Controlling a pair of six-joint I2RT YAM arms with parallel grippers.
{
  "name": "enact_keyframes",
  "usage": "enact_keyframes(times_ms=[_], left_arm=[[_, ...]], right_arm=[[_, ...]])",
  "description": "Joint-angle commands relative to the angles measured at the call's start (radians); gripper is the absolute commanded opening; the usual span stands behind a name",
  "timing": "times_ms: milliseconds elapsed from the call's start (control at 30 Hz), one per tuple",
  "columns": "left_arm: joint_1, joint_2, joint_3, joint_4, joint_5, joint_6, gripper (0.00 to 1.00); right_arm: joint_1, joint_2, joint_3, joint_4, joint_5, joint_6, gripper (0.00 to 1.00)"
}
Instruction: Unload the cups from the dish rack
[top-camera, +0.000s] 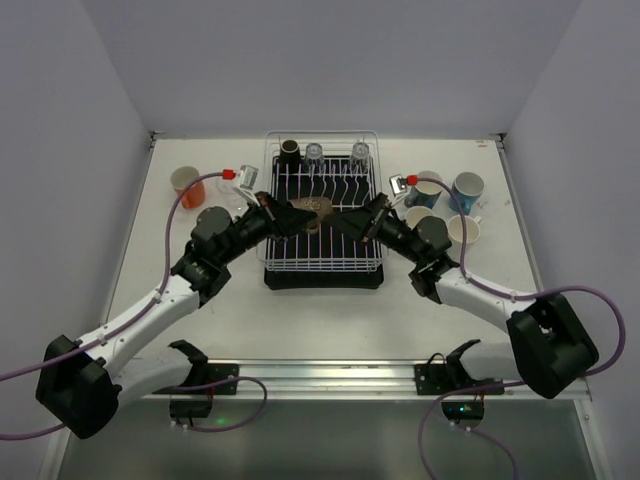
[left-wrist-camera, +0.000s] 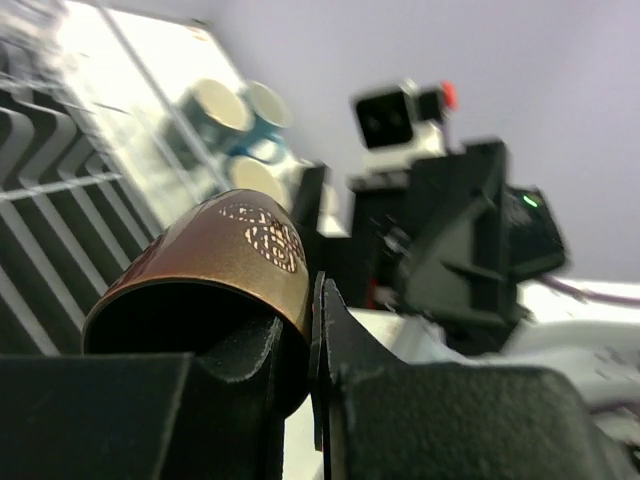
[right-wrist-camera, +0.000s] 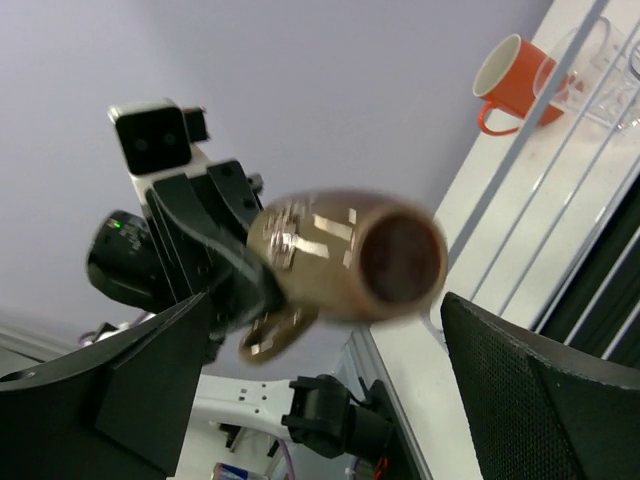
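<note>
Above the middle of the white wire dish rack (top-camera: 322, 262), a brown metallic cup (top-camera: 313, 208) lies on its side in the air. My left gripper (top-camera: 298, 213) is shut on it. In the left wrist view one finger sits inside the cup (left-wrist-camera: 220, 260) and the other presses its wall from outside, at the left gripper (left-wrist-camera: 297, 312). My right gripper (top-camera: 346, 217) faces it from the right and stands open. In the right wrist view the cup (right-wrist-camera: 340, 255) hovers between the wide-spread fingers of the right gripper (right-wrist-camera: 325, 315), touching neither. A dark cup (top-camera: 290, 152) and two clear glasses (top-camera: 314, 153) (top-camera: 360, 153) stand in the rack's back row.
An orange cup (top-camera: 187, 185) and a clear glass (top-camera: 229, 199) stand on the table left of the rack. Right of it are two blue cups (top-camera: 467, 190) (top-camera: 428, 188) and two white ones (top-camera: 462, 232) (top-camera: 420, 217). The orange cup (right-wrist-camera: 510, 80) also shows in the right wrist view.
</note>
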Motion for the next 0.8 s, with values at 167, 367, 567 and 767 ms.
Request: enact_keyframes(times_ms=[167,367,567,767], left_arm=[[0.02,0.02,0.366,-0.571,-0.492,0.384,0.0],[0.219,0.088,0.485,-0.897,-0.502,0.5,0.0],[0.436,0.167,0.436,-0.974,-0.45,0.563,0.0],[0.5,0.33,0.419,-0.969,-0.497,0.579,0.0]], right_arm=[[0.008,-0.147,-0.033,-0.102,0.016,-0.097,0.99],[0.009,-0.299,-0.034,-0.369,0.11,-0.246,0.99],[0.008,-0.417,0.041,-0.671,0.142,-0.393,0.99],[0.009,-0.504,0.067,-0.798,0.167,-0.479,0.99]])
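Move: My left hand already holds the brown cup above the rack; the bare spot I carry it towards, beside the rack, is about 27 cm left, 14 ahead and 26 below. The clear glass sits some 18 cm left and 25 ahead of that hand, the orange cup about 29 left and 25 ahead, both roughly 25 below. From my open right hand the spot is some 35 cm left, 14 ahead and 25 lower. Keeping the brown cup's wall pinched, I sweep my left hand left about 25 cm and forward about 11, out over the rack's side, first nearly level, then sinking some 13 cm, while the wrist rolls and swings the fingers from rightward to forward and tipped down. My right hand, still wide open, draws off right and back about 6 cm, away from the cup. ##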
